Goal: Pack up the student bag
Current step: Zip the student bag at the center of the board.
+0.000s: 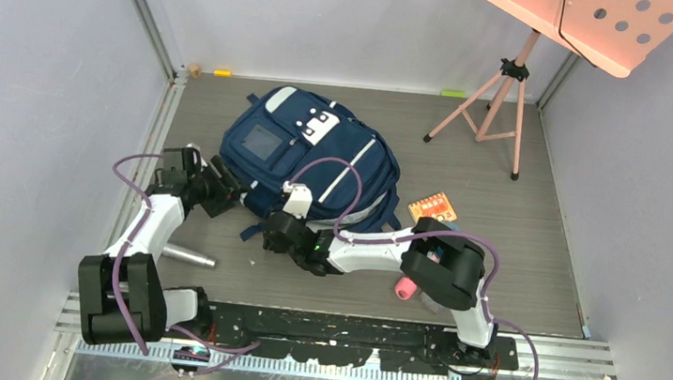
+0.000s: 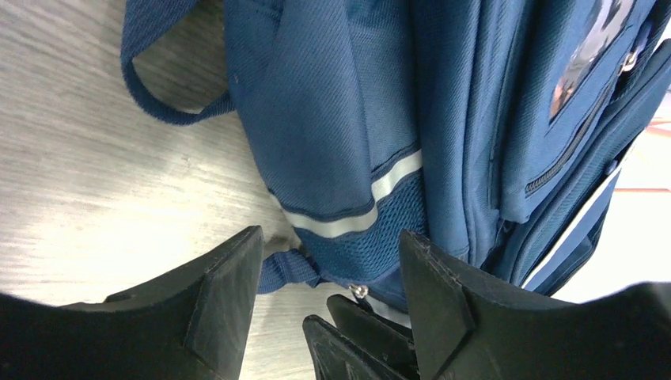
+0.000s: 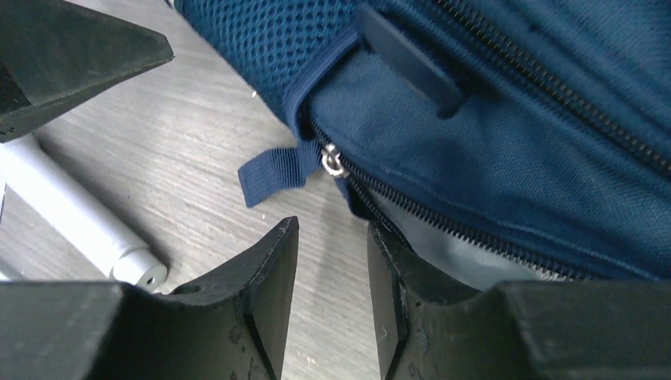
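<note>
The student bag (image 1: 317, 155) is a navy backpack with pale stripes, lying flat on the table. Both grippers meet at its near left corner. My left gripper (image 1: 230, 194) is open; in the left wrist view the bag's mesh corner (image 2: 372, 237) and a strap tab (image 2: 281, 269) lie between its fingers (image 2: 221, 293), the left finger clear of the fabric. My right gripper (image 1: 273, 232) is open, with only bare table in its gap (image 3: 332, 226). Its right finger (image 3: 396, 277) rests against the part-open zipper, where grey lining (image 3: 443, 253) shows below the zipper pull (image 3: 332, 161).
A silver cylinder (image 1: 186, 254) lies by the left arm, seen white in the right wrist view (image 3: 79, 214). A pink object (image 1: 405, 290) and an orange card (image 1: 432, 207) lie right of the bag. A pink music stand (image 1: 513, 86) stands at the back right.
</note>
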Controlling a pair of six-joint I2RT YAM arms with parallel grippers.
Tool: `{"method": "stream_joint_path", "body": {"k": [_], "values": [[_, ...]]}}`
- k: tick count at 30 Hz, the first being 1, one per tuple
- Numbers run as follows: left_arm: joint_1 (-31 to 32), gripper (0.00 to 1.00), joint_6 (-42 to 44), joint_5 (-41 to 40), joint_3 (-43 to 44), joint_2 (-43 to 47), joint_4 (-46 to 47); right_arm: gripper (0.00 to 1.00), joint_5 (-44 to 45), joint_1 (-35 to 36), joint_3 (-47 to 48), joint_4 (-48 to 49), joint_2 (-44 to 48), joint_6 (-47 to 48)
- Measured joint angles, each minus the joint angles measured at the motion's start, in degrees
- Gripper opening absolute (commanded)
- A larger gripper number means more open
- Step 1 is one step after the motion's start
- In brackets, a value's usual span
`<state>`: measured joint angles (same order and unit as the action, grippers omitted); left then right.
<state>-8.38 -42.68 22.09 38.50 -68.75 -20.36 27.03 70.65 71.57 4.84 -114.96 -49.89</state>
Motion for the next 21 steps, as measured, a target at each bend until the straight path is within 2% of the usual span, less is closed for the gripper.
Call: {"method": "stream_joint_path", "body": {"k": [11,21], "values": [[0.0,0.47,-5.9,2.8,-0.5,-7.3,7.3,0.42,8.3,0.0,0.1,7.8,-2.9,0.6],[0.0,0.12,-7.4,3.6,-1.4,-7.7,9.7,0.42,14.0,0.0,1.2,7.9,-5.8,0.8]]}}
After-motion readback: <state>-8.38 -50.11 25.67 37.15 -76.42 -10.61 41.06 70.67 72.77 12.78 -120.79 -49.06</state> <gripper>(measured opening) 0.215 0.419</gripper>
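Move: The zipper pull at the bag's near left corner lies about 4 cm ahead of the right hand, 1 cm to its left and 2 cm below; the blue webbing tab is some 3 cm left of the pull and 2 cm nearer. The silver bottle lies 8 cm back and 16 cm left of the right hand, near table level. The bag edge by the white stripe sits about 3 cm ahead, 2 cm right and 2 cm below the left hand; the clear pocket is roughly 11 cm ahead and 5 cm right, somewhat higher. The bag's edge by the white stripe is taken between the left fingers: that hand eases about 2 cm forward, slightly down and right, then closes from well open to nearly shut on the cloth. Meanwhile the right hand reaches some 4 cm forward to the zipper pull, rising a touch before dipping about 1 cm below its start, its wrist turning clockwise and tipping up some 15 degrees in all, with the fingers staying part open around the pull. ##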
